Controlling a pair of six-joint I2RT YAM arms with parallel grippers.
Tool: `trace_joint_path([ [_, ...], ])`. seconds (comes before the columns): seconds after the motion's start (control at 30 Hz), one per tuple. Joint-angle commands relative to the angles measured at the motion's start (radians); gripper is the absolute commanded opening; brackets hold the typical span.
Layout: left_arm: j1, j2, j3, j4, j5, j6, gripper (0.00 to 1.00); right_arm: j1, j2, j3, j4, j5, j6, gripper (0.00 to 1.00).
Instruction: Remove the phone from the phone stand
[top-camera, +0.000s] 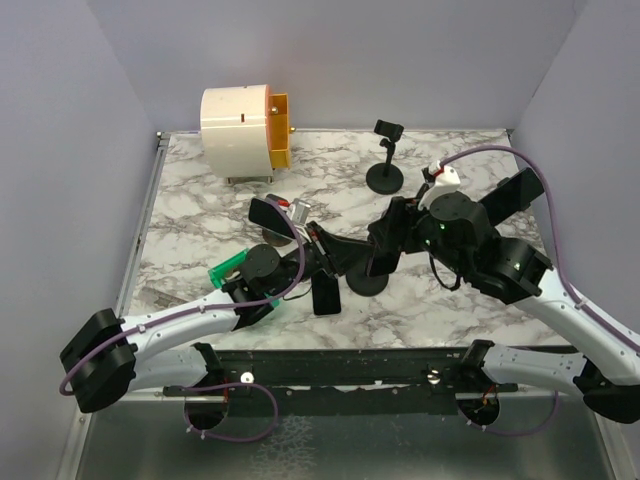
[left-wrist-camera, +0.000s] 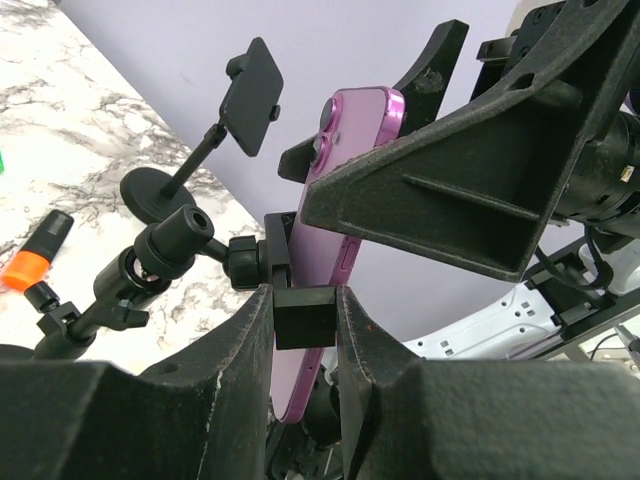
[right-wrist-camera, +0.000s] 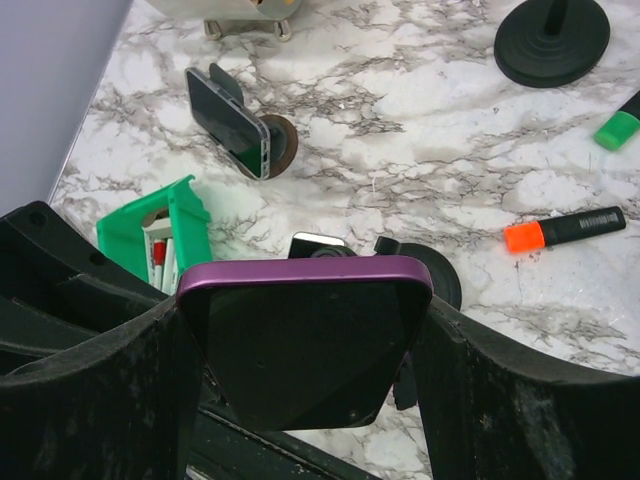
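Observation:
A purple phone (right-wrist-camera: 305, 340) stands upright in the clamp of a black phone stand (top-camera: 368, 283) at the middle of the table. My right gripper (right-wrist-camera: 305, 330) is shut on the phone, one finger against each long side. In the left wrist view the phone's purple back (left-wrist-camera: 345, 200) rises behind the stand's ball joint (left-wrist-camera: 185, 235). My left gripper (left-wrist-camera: 305, 300) is shut on the stand's black clamp block (left-wrist-camera: 305, 318) just below the phone. In the top view both grippers meet over the stand, the left gripper (top-camera: 325, 250) from the left and the right gripper (top-camera: 385, 245) from the right.
A second, empty stand (top-camera: 388, 160) is at the back. Another phone leans on a round holder (right-wrist-camera: 235, 125), and a dark phone (top-camera: 326, 297) lies flat near the front. There are a green box (right-wrist-camera: 150, 225), an orange marker (right-wrist-camera: 565, 230), a green marker (right-wrist-camera: 620, 125) and a white-and-orange drum (top-camera: 245, 125).

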Motion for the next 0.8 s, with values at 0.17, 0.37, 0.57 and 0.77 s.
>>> trace_joint_path([
  [0.17, 0.048, 0.047, -0.013, -0.014, -0.057, -0.016, 0.00, -0.006, -0.076, -0.007, 0.061, -0.140, -0.024, 0.00],
  [0.37, 0.049, 0.060, -0.005, -0.014, -0.044, -0.014, 0.00, -0.006, -0.084, -0.006, 0.082, -0.197, -0.023, 0.00],
  [0.57, 0.049, 0.061, 0.009, -0.014, -0.003, 0.003, 0.00, -0.007, -0.086, 0.032, 0.092, -0.268, -0.020, 0.00],
  [0.77, 0.048, 0.047, 0.029, -0.014, 0.034, 0.019, 0.41, -0.008, -0.083, 0.107, 0.090, -0.344, -0.020, 0.00],
])
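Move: The right hand already grips the phone by its long sides, with the phone's middle about 2 cm back and 3 cm below it. The stand's clamp, pinched in the left fingertips, lies some 3 cm back, 3 cm left and 5 cm below the right hand; the orange marker about 12 cm ahead, 8 cm right, on the table. From the left hand the phone's middle is roughly 1 cm ahead, 3 cm right, 2 cm above. Keeping its wide grip on the phone's edges, the right hand draws it out of the clamp, going back about 4 cm, rising some 3 cm and easing left, while swinging about 15 degrees counter-clockwise with its left side tipping up. The left fingers keep pinching the clamp, which they carry about 2 cm forward early on and then hold there. ##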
